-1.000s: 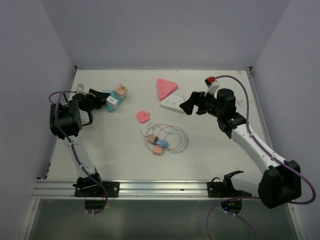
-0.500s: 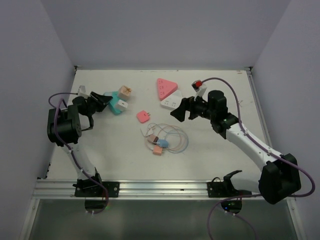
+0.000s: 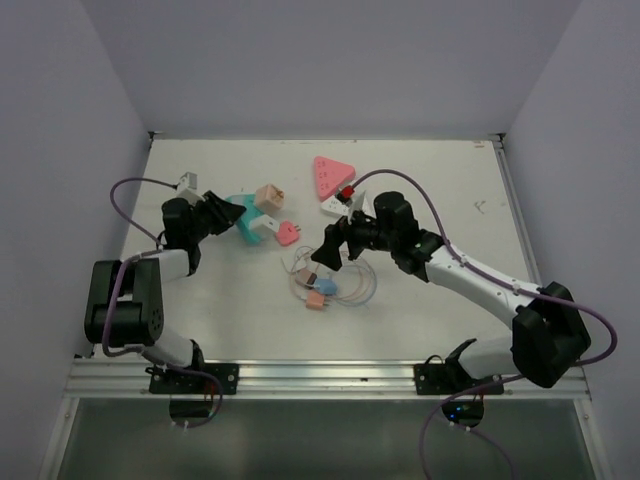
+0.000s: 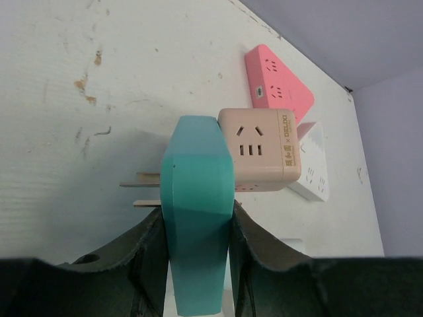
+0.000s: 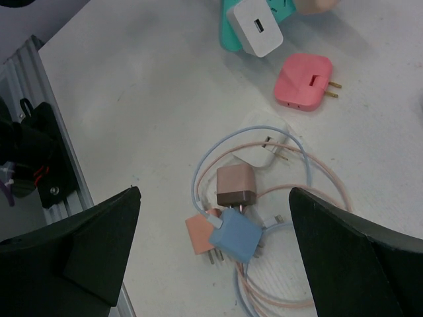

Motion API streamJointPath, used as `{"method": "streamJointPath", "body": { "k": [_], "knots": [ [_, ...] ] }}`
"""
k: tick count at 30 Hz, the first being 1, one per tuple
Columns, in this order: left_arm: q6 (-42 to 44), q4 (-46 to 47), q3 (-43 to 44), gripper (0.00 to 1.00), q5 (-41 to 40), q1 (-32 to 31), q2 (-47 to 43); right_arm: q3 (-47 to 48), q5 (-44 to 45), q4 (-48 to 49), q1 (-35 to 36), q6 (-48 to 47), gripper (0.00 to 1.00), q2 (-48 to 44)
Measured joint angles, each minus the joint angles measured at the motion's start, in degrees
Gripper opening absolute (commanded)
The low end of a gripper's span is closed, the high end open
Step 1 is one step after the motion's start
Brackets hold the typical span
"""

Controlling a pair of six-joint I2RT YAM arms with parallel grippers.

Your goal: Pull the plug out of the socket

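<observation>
A teal socket adapter [image 4: 197,198] sits clamped between my left gripper's [image 4: 197,228] black fingers, its two metal prongs sticking out to the left. A tan cube socket [image 4: 258,158] is joined to its right side. In the top view the left gripper [image 3: 225,212] holds the teal piece [image 3: 243,210] left of centre, with the tan cube [image 3: 268,194] behind it and a white plug [image 3: 262,227] on its near face. The right wrist view shows that white plug [image 5: 254,26] seated on the teal body. My right gripper [image 3: 325,250] hangs open over the cable pile, holding nothing.
A pink flat plug [image 3: 288,232] lies just right of the teal piece. Looped cables with brown [image 5: 235,185], blue [image 5: 236,236] and orange [image 5: 198,236] chargers lie under the right gripper. Pink [image 3: 331,175] and white [image 3: 340,207] triangular power strips sit behind.
My left arm has carried the teal adapter, tan cube and white plug right, toward the middle. My right arm has swung left and nearer, from beside the power strips to above the cables.
</observation>
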Motion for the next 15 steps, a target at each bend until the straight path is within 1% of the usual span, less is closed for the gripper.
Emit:
{"method": "streamJointPath", "body": {
  "k": [7,12,15],
  "knots": [
    [5.38,-10.78,-1.33,0.0,-1.6,-4.63,-14.21,3.41,2.29,0.22,5.33,-4.07,0.99,6.58],
    [7.89,-17.94,-1.33,0.0,-1.79,-7.87,-19.82,6.64,3.91,0.2,8.24,-6.71,0.99,10.29],
    [8.94,-21.33,-1.33,0.0,-1.75,-8.9,-21.68,8.31,4.85,0.22,9.33,-7.82,0.98,11.58]
  ]
}}
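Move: The white plug, stuck in the held teal socket, lies about 15 cm to the open right hand's left, 5 cm farther out and 8 cm lower. The beige cube plug beside it is 13 cm ahead, 14 cm left and 7 cm lower; the pink plug on the table is 5 cm ahead, 10 cm left and 17 cm down. From the left hand, gripping the socket, the white plug is 7 cm right and 4 cm back, about level. Wide-open right hand reaches about 6 cm left towards the white plug; left brings the gripped socket back, right, up. ##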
